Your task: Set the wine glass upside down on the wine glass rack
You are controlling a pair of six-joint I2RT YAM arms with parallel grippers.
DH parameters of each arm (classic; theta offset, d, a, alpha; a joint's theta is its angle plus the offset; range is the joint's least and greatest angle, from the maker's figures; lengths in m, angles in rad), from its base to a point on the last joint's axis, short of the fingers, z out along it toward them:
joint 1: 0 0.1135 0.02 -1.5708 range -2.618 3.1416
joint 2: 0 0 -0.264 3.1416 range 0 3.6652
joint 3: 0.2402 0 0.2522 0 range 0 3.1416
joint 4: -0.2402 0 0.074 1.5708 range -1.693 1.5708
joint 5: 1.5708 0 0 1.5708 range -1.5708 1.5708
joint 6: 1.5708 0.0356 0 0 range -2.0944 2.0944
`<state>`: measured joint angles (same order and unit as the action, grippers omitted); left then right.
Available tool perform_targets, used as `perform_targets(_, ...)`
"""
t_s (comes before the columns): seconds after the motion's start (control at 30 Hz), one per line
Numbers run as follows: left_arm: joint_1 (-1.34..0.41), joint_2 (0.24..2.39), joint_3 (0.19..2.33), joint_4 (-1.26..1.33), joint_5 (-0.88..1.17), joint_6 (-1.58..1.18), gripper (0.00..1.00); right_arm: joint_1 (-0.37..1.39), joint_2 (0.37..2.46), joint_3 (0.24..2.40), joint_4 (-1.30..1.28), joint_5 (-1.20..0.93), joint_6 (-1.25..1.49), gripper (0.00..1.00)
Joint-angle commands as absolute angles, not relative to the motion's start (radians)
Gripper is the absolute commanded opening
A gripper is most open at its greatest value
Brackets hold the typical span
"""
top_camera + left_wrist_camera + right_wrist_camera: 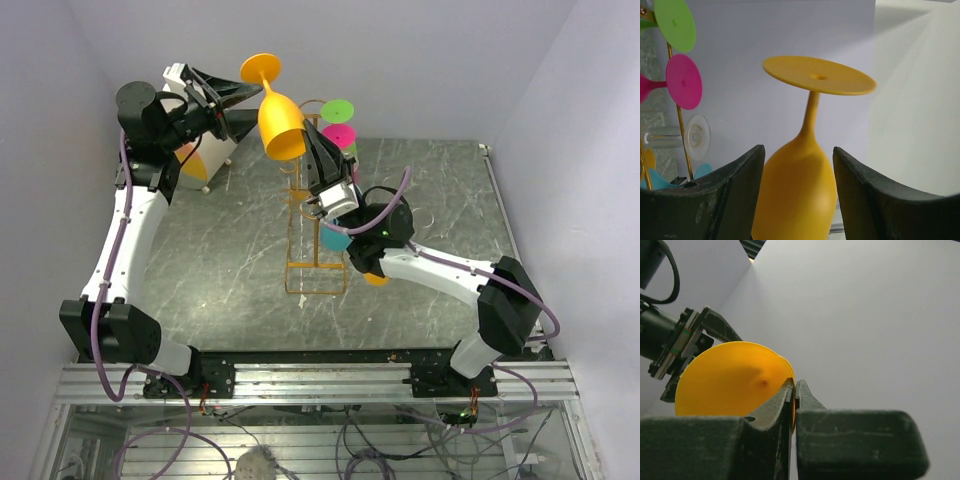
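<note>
The orange wine glass hangs upside down in the air, foot up, just left of the top of the golden wire rack. My right gripper reaches up from below and is shut on the bowl's rim; in the right wrist view the gripper pinches the thin orange wall. My left gripper is open, its fingers on either side of the bowl. The left finger lies close to the bowl and a gap shows at the right finger.
The rack holds a green glass, a pink glass, a teal glass and a clear one. A white holder stands at the back left. Walls close in on the back and both sides.
</note>
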<state>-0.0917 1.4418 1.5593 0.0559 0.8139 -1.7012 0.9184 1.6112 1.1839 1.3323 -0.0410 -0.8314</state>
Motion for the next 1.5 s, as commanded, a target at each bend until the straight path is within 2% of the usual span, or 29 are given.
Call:
perform_targets(0.0,-0.095,1.423,1.549,0.063,0.838,-1.678,0.67,0.937,1.628,1.219,1.416,-0.023,-0.833,0.0)
perform_targets(0.2,-0.095,1.427,1.56,0.051,0.827,-1.657,0.65,0.959,1.645,1.216,1.412,-0.02,-0.844,0.0)
perform_targets(0.37,-0.09,1.417,1.554,0.048,0.814,-1.648,0.52,0.977,1.65,1.202,1.399,-0.014,-0.884,0.0)
perform_targets(0.43,-0.086,1.414,1.547,0.046,0.814,-1.646,0.5,0.981,1.655,1.202,1.4,-0.002,-0.897,0.0)
perform_targets(0.67,-0.079,1.404,1.554,0.018,0.805,-1.631,0.49,0.999,1.676,1.208,1.396,0.031,-0.955,0.0)
perform_targets(0.83,-0.058,1.393,1.566,-0.021,0.79,-1.602,0.53,1.027,1.697,1.212,1.387,0.056,-1.029,0.0)
perform_targets(0.93,-0.055,1.39,1.58,-0.04,0.781,-1.576,0.46,1.043,1.717,1.221,1.39,0.074,-1.06,0.0)
perform_targets(1.0,-0.053,1.388,1.577,-0.03,0.78,-1.578,0.36,1.054,1.73,1.227,1.393,0.084,-1.084,0.0)
perform_targets(1.03,-0.051,1.386,1.575,-0.025,0.777,-1.579,0.3,1.058,1.736,1.229,1.398,0.088,-1.091,0.0)
perform_targets(1.1,-0.049,1.385,1.566,0.006,0.779,-1.586,0.1,1.064,1.744,1.23,1.403,0.096,-1.097,0.0)
perform_targets(1.27,-0.04,1.385,1.567,0.027,0.78,-1.577,0.07,1.073,1.752,1.225,1.407,0.095,-1.077,0.0)
perform_targets(1.47,-0.039,1.378,1.512,0.211,0.793,-1.624,0.07,1.091,1.739,1.197,1.406,0.067,-1.02,0.0)
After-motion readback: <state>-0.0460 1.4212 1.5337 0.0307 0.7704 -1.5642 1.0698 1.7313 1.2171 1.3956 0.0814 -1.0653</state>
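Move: Just ahead of the left hand's open fingers, some 3 cm forward, 1 cm to the right and 1 cm up, is the stem of the orange wine glass, lying roughly level with its foot pointing forward. On the rack, the green glass foot is about 10 cm ahead and 15 cm right, the pink one 4 cm ahead and 15 cm right, both roughly 12 cm lower. From the right hand, pinching the rim, the left fingers are about 6 cm forward, 8 cm left and 1 cm higher. Carrying the glass by its still-pinched rim, the right hand goes about 5 cm left while sinking and drawing back some 2 to 3 cm, bringing the stem back between the left fingers. The left hand eases only about 2 cm left and a little forward and down, then closes on the stem, one finger above and one below, pinching it near the foot. ##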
